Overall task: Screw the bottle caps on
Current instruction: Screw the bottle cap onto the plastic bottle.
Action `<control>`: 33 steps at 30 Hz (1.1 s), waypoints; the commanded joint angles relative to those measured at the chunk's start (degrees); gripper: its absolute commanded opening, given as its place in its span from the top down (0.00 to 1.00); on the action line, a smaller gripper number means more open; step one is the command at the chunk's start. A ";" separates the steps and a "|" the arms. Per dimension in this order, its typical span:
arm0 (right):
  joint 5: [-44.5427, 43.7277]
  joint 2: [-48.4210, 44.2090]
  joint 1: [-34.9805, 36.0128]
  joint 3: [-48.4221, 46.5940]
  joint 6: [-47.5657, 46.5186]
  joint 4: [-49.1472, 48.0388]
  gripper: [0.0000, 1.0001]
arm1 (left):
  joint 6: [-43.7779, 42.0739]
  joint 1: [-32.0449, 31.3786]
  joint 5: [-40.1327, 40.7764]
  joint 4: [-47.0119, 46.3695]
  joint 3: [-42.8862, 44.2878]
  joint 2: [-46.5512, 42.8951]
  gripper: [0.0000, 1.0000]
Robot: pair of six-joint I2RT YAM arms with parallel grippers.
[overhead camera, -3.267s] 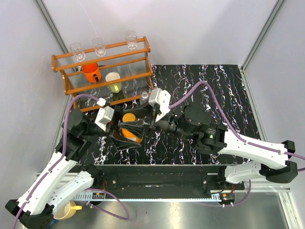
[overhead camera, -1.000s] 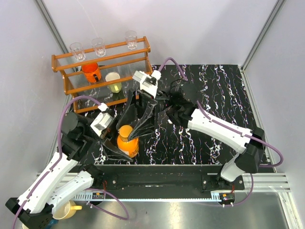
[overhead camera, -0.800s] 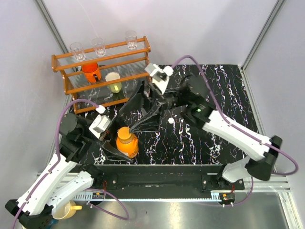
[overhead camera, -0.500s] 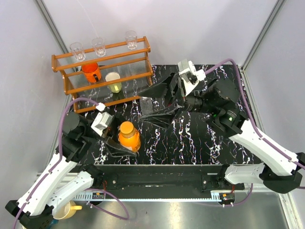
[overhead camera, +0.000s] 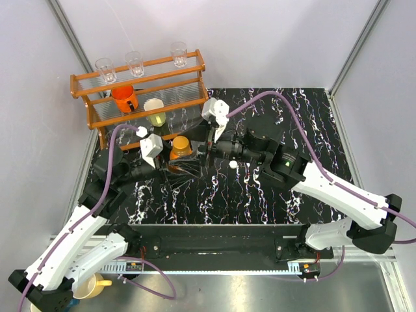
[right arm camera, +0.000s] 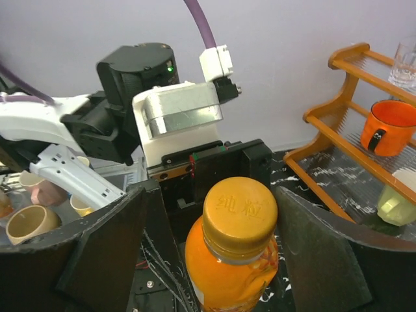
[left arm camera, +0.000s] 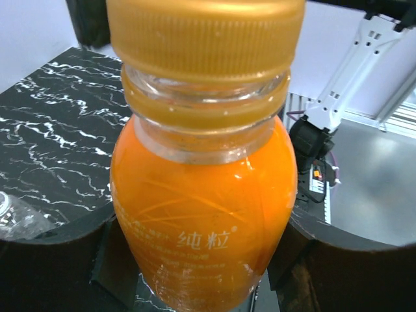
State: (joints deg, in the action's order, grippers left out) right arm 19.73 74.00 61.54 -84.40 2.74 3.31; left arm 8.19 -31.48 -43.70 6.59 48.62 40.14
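Note:
My left gripper [overhead camera: 175,156] is shut on the belly of a short orange bottle [overhead camera: 180,148], which it holds upright just in front of the rack. In the left wrist view the bottle [left arm camera: 201,214] fills the frame, and its orange cap [left arm camera: 205,36] sits on the neck. My right gripper [overhead camera: 196,147] stands open, one finger on each side of that cap [right arm camera: 239,214], with a gap showing on both sides. A small white cap [overhead camera: 232,165] lies on the black marbled table [overhead camera: 292,117] to the right of the bottle.
A wooden rack [overhead camera: 140,97] stands at the back left with clear glasses on top, an orange mug [overhead camera: 123,97] and a pale cup [overhead camera: 155,110]. It is close behind the bottle. Something clear [left arm camera: 16,218] shows at the left edge of the left wrist view.
The left gripper carried the orange bottle from the table's front back toward the rack. The right arm swung away to the back right, then returned with its jaws spread round the cap.

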 commanded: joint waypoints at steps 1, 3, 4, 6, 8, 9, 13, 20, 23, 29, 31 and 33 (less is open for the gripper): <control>-4.16 0.80 0.86 -2.52 -2.48 -0.93 0.16 | -2.12 0.28 5.82 -1.14 2.27 -0.59 0.86; -4.69 1.15 0.95 -2.44 -2.39 -1.55 0.20 | -2.12 0.28 5.56 -1.23 2.18 -0.68 0.86; -4.78 1.15 0.95 -2.44 -2.39 -1.90 0.21 | -2.12 0.37 5.65 -1.23 2.09 -0.76 0.86; -5.05 1.33 0.95 -2.09 -1.95 -2.86 0.27 | -2.12 0.28 5.38 -1.32 1.92 -0.94 0.86; -5.49 1.15 0.95 -1.56 -1.60 -2.87 0.31 | -1.95 0.37 5.12 -1.58 1.74 -1.20 0.86; -5.57 0.98 0.95 -1.21 -1.34 -5.13 0.33 | -1.95 0.37 5.12 -1.58 1.39 -1.20 0.86; -4.79 1.50 0.95 -1.56 -0.72 -5.68 0.40 | -1.77 0.28 4.94 -1.93 1.21 -1.56 0.86; -3.21 2.82 0.95 -1.82 1.12 -6.39 0.51 | -1.77 0.37 4.15 -1.76 1.04 -2.08 0.86; -2.85 3.00 0.95 -1.91 1.56 -6.21 0.53 | -1.86 0.37 4.07 -1.84 1.04 -2.26 0.86; -1.89 3.43 1.04 -2.43 2.27 -6.30 0.59 | -1.33 0.37 3.45 -2.11 0.51 -2.52 0.85; -1.36 3.87 1.04 -2.70 2.53 -6.30 0.59 | -1.07 0.37 2.66 -2.63 0.34 -2.61 0.84; -0.31 4.40 0.95 -3.66 2.62 -5.86 0.59 | -0.98 0.37 1.96 -2.81 0.16 -2.44 0.84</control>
State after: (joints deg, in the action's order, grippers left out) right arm 16.19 76.66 61.87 -85.08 4.56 -1.63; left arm 6.72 -31.16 -40.25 7.46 48.60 37.91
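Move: The cap already sits on the orange bottle, between the right hand's open fingers, about 2 cm ahead of that hand's point and 1 cm above it; the bottle body is some 5 cm below the hand. A clear bottle stands about 18 cm ahead, 5 cm to the right and well below; the green cup on the rack is about 27 cm ahead and 14 cm left. From the left hand, which holds the bottle, the cap lies 7 cm above. The right hand edges some 1.5 cm forward and about 1 cm left onto the cap, first dipping about 1 cm and then rising nearly 2 cm, while its fingers close from wide open to about half open and pinch the cap from both sides, the wrist barely turning. The left hand keeps its hold on the orange bottle's body and stays nearly in place, easing about 1 cm to its left. ##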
